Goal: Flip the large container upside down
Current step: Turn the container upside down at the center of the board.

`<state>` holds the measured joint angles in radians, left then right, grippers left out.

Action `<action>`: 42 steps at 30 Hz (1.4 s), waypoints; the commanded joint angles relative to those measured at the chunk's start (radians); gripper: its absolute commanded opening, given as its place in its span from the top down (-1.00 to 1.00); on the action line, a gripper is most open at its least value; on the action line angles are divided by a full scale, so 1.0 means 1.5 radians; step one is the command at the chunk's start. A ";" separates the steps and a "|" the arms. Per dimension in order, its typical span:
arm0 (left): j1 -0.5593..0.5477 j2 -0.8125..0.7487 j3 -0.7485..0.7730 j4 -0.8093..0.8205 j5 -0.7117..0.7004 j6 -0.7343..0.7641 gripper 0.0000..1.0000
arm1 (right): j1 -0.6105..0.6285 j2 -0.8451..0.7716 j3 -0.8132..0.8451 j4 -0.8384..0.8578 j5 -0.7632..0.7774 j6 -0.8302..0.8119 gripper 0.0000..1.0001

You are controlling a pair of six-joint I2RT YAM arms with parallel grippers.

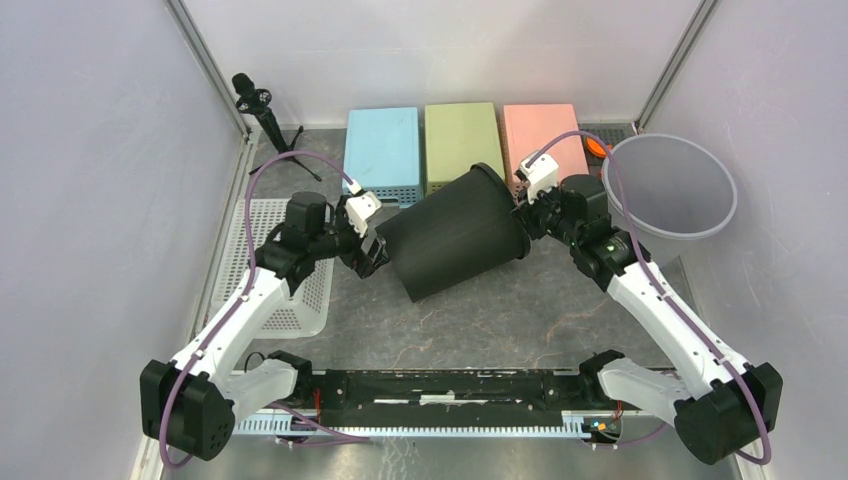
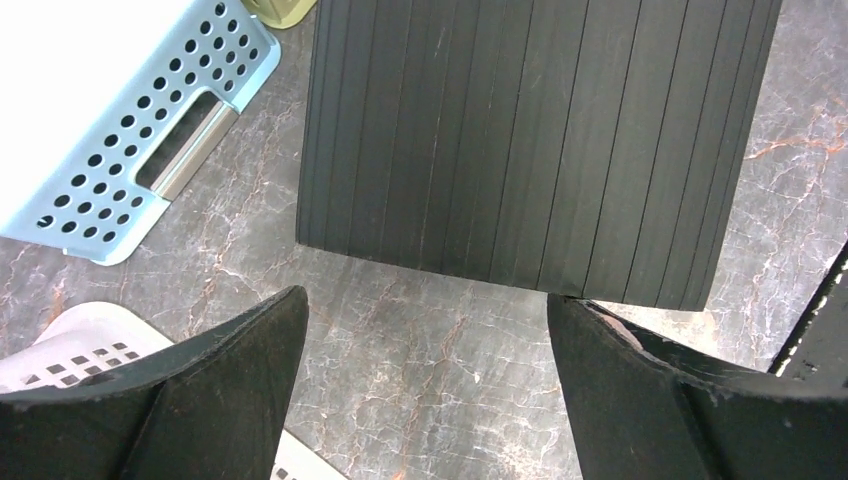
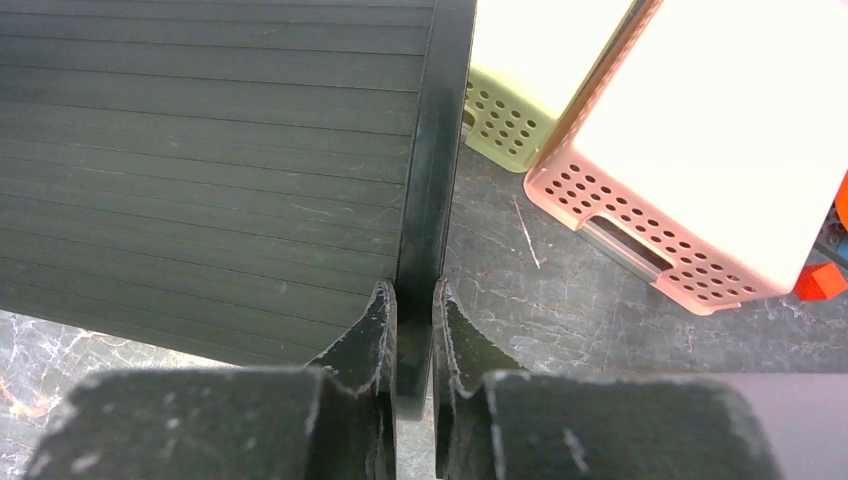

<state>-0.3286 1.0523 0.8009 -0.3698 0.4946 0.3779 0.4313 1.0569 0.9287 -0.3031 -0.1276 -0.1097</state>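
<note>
The large container (image 1: 455,232) is a black ribbed bin lying on its side in the middle of the table, its rim toward the right and its base toward the left. My right gripper (image 1: 522,205) is shut on the rim (image 3: 430,150), which runs between its fingers (image 3: 372,330). My left gripper (image 1: 375,255) stands open at the base end. In the left wrist view the container (image 2: 530,140) lies just past the tips of the left gripper (image 2: 425,300), with only bare tabletop between them. The right-hand fingertip (image 2: 580,315) reaches the bottom edge; contact is unclear.
A blue bin (image 1: 382,150), a green bin (image 1: 460,135) and a pink bin (image 1: 540,135) stand upside down along the back. A grey round basket (image 1: 668,185) sits at the right, beside an orange object (image 1: 597,148). A white perforated tray (image 1: 270,260) lies under the left arm. A small tripod (image 1: 262,110) stands back left.
</note>
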 commanded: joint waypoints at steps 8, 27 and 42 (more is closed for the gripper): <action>-0.016 -0.007 0.121 0.013 0.093 -0.105 -0.91 | 0.017 0.046 0.117 -0.070 -0.252 0.047 0.93; -0.015 -0.013 0.254 -0.029 0.143 -0.203 -0.94 | -0.064 0.100 0.036 0.056 -0.562 0.241 0.96; -0.016 0.008 0.223 0.017 0.144 -0.246 -0.94 | -0.072 0.049 -0.062 0.059 -0.538 0.167 0.78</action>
<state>-0.3492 1.0573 1.1759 -0.4053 0.6945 0.0765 0.3244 1.1854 0.7860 -0.2253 -0.8780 0.2455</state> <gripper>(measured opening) 0.969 0.095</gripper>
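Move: The container lies on its side: its middle is some 14 cm right, 5 cm ahead and 5 cm below the left hand, whose finger is at its bottom end. The right hand grips the rim. The spot for standing it lies about 19 cm back, 20 cm left and 22 cm below. Green basket: roughly 13 cm ahead, 9 cm left; pink: 14 cm ahead, 8 cm right, both 17 cm lower. Raise the container's bottom end with the open left gripper's finger, about 17 cm nearly straight up, easing a little right late and tilting the fingertips up. With the right, keep the rim pinched and rise 4 cm, then swing it down some 11 cm, back and left, fingers tipping down; come free of the rim with the gripper almost shut. ##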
